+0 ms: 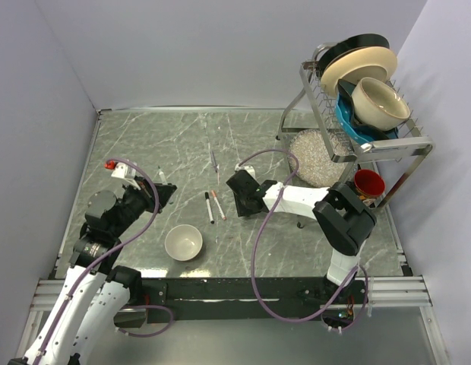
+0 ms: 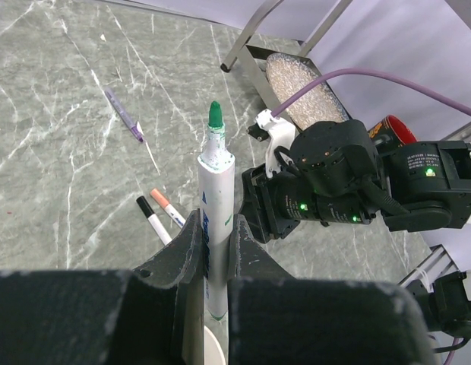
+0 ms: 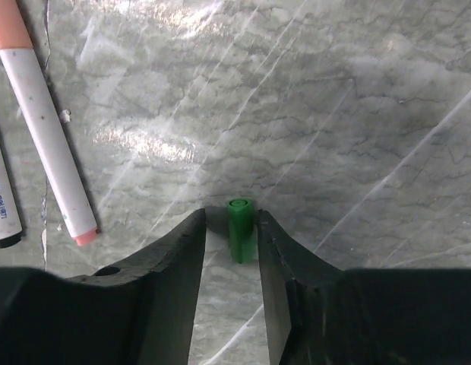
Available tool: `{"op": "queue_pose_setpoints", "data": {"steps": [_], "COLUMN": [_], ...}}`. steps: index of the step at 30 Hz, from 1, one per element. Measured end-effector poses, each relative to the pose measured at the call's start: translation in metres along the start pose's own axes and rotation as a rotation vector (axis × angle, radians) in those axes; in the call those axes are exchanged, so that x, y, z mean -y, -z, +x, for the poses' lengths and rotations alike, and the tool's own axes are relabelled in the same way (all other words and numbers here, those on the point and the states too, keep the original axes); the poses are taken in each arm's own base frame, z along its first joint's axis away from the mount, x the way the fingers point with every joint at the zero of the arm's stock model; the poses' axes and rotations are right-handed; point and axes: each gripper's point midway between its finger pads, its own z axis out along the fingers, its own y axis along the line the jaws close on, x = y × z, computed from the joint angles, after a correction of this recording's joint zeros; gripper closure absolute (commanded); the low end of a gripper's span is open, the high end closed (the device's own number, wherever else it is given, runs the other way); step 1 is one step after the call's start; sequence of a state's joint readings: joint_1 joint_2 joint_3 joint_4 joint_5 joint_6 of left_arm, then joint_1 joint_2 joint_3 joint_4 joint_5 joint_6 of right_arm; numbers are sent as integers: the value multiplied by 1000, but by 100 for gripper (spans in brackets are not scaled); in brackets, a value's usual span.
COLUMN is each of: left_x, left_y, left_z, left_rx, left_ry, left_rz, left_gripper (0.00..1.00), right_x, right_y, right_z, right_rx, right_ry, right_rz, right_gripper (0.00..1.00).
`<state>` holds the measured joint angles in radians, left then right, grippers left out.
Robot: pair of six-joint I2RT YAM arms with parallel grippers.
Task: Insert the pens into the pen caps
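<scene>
My left gripper [image 2: 213,228] is shut on a white pen [image 2: 217,190] that points up and away, its green tip [image 2: 215,115] bare. From above, this gripper [image 1: 161,194] is left of the middle. My right gripper [image 3: 229,220] is low over the marble with its jaws apart around a small green pen cap [image 3: 241,228]. The cap sits close to the right finger, with a gap on its left. Two more pens lie side by side left of the right gripper [image 1: 241,199], one with a black end [image 1: 209,207] and one with an orange-red end [image 1: 218,204].
A white bowl [image 1: 183,242] stands near the front edge, below the left gripper. A thin purple pen-like thing [image 1: 213,160] lies further back. At the right stand a dish rack [image 1: 349,148] with bowls, a clear bumpy mat [image 1: 315,156] and a red cup [image 1: 368,182].
</scene>
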<state>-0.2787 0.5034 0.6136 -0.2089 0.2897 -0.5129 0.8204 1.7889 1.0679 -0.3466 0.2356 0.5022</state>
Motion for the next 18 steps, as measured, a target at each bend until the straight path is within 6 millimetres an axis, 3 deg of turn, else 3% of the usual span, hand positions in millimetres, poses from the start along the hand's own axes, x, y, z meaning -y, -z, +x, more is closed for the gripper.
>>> {"op": "queue_pose_setpoints", "data": {"steps": [11, 14, 15, 18], "left_x": [-1, -1, -1, 2], "left_y": [1, 1, 1, 0], "left_z": [-1, -1, -1, 2], "left_rx": [7, 7, 6, -9], "left_ry": [-1, -1, -1, 1], "left_rz": [-6, -6, -5, 10], "left_gripper": [99, 99, 99, 99], "right_x": [-2, -2, -2, -1], "right_y": [-2, -2, -2, -2], "right_z": [2, 1, 1, 2], "right_rx": [-49, -56, -57, -58], "right_ry": [42, 47, 49, 54], "right_rz": [9, 18, 20, 27], "right_gripper": [75, 86, 100, 100]}}
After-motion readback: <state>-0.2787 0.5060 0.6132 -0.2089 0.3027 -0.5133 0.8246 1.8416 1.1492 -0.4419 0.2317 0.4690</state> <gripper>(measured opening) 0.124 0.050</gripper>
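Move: The green cap stands open end up between the right hand's parted fingertips, practically at the hand point. The orange pen lies about 7 cm to its left and 3 cm farther out. The black pen lies beyond that, about 10 cm left and 3 cm out, both some 2 cm lower. From the left hand, the green cap is roughly 21 cm to the right, 5 cm ahead and 24 cm below. The right hand's fingertips close from both sides on the green cap and pinch it, going from not quite half open to nearly shut. The hand stays in place down by the table, within about half a centimetre, while the wrist leans some 5 degrees so that its body tips to the left over the fingertips. ##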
